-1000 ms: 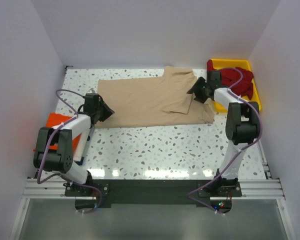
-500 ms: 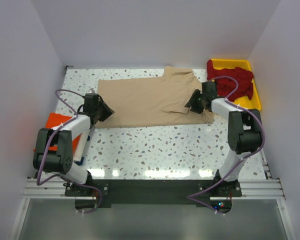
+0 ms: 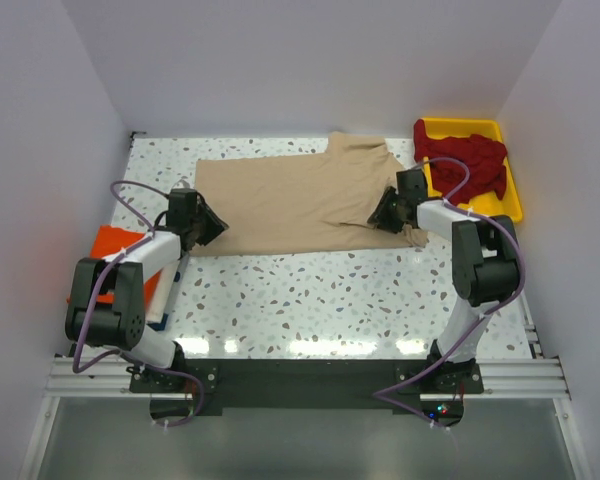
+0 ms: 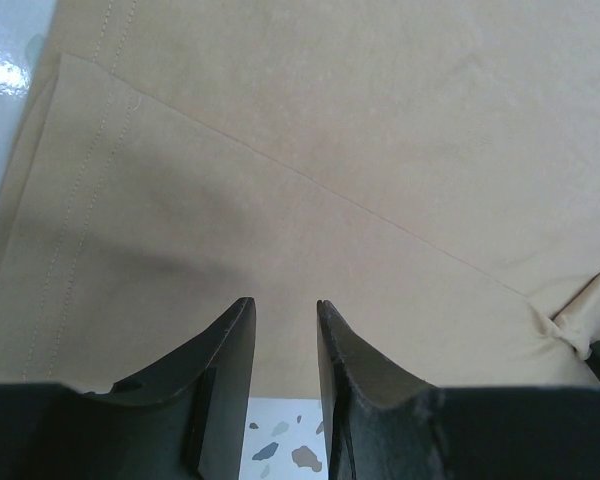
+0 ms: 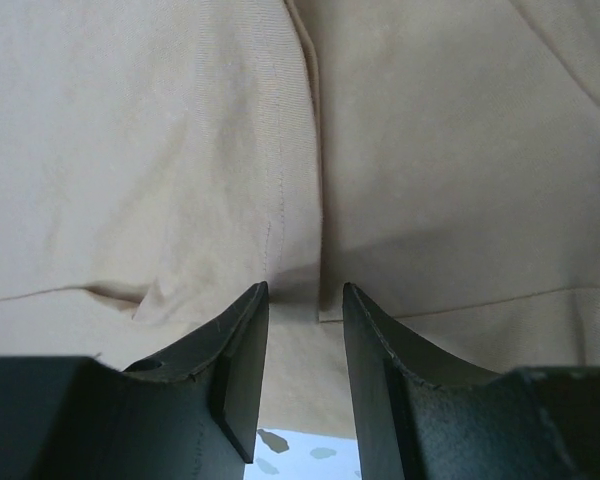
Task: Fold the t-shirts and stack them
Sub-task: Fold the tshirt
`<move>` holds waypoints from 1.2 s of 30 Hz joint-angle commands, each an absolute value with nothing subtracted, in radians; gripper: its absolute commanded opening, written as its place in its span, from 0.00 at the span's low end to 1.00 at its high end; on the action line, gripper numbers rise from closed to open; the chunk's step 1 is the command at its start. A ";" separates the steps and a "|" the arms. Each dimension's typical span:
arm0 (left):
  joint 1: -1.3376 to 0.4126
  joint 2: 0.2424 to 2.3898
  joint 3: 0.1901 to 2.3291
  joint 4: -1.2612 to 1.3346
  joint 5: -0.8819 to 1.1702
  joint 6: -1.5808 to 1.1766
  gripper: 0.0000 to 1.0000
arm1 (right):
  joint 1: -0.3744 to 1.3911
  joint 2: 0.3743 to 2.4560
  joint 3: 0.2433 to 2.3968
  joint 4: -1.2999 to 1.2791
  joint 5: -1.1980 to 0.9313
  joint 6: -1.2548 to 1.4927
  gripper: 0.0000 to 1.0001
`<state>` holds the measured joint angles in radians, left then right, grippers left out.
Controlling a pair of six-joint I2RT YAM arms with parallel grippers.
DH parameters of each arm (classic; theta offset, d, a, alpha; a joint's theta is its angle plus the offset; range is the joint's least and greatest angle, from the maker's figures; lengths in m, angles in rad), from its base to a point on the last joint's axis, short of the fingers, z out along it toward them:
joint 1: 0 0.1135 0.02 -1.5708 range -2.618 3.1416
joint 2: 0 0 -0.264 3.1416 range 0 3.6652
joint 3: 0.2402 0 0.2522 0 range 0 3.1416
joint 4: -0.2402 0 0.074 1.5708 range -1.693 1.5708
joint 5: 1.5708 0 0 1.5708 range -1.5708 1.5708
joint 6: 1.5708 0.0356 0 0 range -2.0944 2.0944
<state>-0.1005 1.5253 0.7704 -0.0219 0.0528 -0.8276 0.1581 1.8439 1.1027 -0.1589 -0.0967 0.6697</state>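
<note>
A beige t-shirt [image 3: 290,195] lies spread across the back of the table, its right part folded over itself. My left gripper [image 3: 212,226] sits at the shirt's near left corner. In the left wrist view it [image 4: 283,305] is open, with nothing between the fingers and the beige cloth [image 4: 330,130] just beyond. My right gripper [image 3: 385,213] hovers over the shirt's folded right part. In the right wrist view it [image 5: 305,290] is open a little, and a corner of the upper beige layer [image 5: 460,150] ends just ahead of its tips. Dark red t-shirts [image 3: 470,160] are heaped at the back right. An orange t-shirt [image 3: 108,243] lies at the left edge.
The dark red heap sits in a yellow tray [image 3: 463,124] at the back right corner. White walls close in the table on the left, back and right. Speckled tabletop [image 3: 310,290] stretches between the shirt and the arm bases.
My right gripper has moved from beside the yellow tray toward the front left, onto the beige shirt's folded part, and its jaws have narrowed. The left arm has not moved.
</note>
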 commanded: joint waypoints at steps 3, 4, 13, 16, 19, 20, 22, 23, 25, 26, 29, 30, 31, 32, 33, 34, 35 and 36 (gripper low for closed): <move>-0.101 1.488 0.764 0.003 0.055 -0.824 0.36 | 0.163 1.858 1.095 -0.101 -0.086 0.670 0.38; -0.100 1.489 0.765 0.003 0.055 -0.824 0.36 | 0.161 1.859 1.095 -0.094 -0.089 0.672 0.35; -0.100 1.499 0.767 0.008 0.057 -0.824 0.36 | 0.178 1.877 1.141 -0.094 -0.109 0.690 0.09; -0.100 1.502 0.767 0.008 0.058 -0.824 0.36 | 0.184 1.891 1.178 -0.101 -0.115 0.692 0.04; -0.100 1.505 0.767 0.009 0.058 -0.822 0.36 | 0.193 1.910 1.230 -0.120 -0.112 0.690 0.04; -0.100 1.506 0.769 0.008 0.057 -0.822 0.36 | 0.198 1.916 1.247 -0.126 -0.110 0.689 0.04; -0.100 1.508 0.767 0.008 0.060 -0.822 0.36 | 0.204 1.936 1.303 -0.149 -0.112 0.681 0.04; -0.100 1.509 0.767 0.009 0.060 -0.822 0.36 | 0.207 1.956 1.321 -0.155 -0.109 0.678 0.04; -0.101 1.511 0.769 0.009 0.061 -0.822 0.36 | 0.215 1.980 1.376 -0.172 -0.112 0.673 0.03; -0.101 1.511 0.769 0.009 0.061 -0.822 0.36 | 0.218 1.993 1.391 -0.176 -0.113 0.673 0.03; -0.101 1.511 0.770 0.009 0.061 -0.821 0.36 | 0.230 2.035 1.449 -0.192 -0.118 0.667 0.03; -0.100 1.511 0.770 0.008 0.063 -0.821 0.36 | 0.235 2.054 1.462 -0.195 -0.123 0.666 0.03; -0.101 1.511 0.769 0.008 0.063 -0.821 0.36 | 0.238 2.063 1.485 -0.196 -0.124 0.661 0.03; -0.100 1.511 0.769 0.008 0.063 -0.821 0.36 | 0.247 2.071 1.494 -0.195 -0.126 0.658 0.03; -0.100 1.509 0.769 0.008 0.063 -0.821 0.36 | 0.252 2.086 1.505 -0.196 -0.126 0.650 0.03; -0.100 1.511 0.767 0.008 0.063 -0.822 0.36 | 0.256 2.094 1.525 -0.195 -0.127 0.647 0.04; -0.100 1.511 0.767 0.008 0.064 -0.821 0.36 | 0.268 2.101 1.534 -0.195 -0.130 0.643 0.04; -0.100 1.511 0.767 0.006 0.064 -0.821 0.36 | 0.275 2.118 1.552 -0.196 -0.129 0.637 0.04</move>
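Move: The edge of the beige t-shirt's loose flap lies right between my right fingertips, about 1 cm below them. The flap's left end is some 12 cm to the left of that edge and level with it, the shirt's near hem about 7 cm back, the bunched cloth around 9 cm right and 3 cm back. The yellow bin sits roughly 22 cm right and 14 cm ahead. From my left hand the flap edge is about 37 cm right, roughly level in reach, 4 cm lower. With my right hand I stay low over the cloth and shut my fingers on the flap's edge, pinching it. Then I draw it forward about 8 cm and left about 6 cm over the shirt body, rising a couple of centimetres on the way, the wrist tilting slightly up and turning a little counter-clockwise. ##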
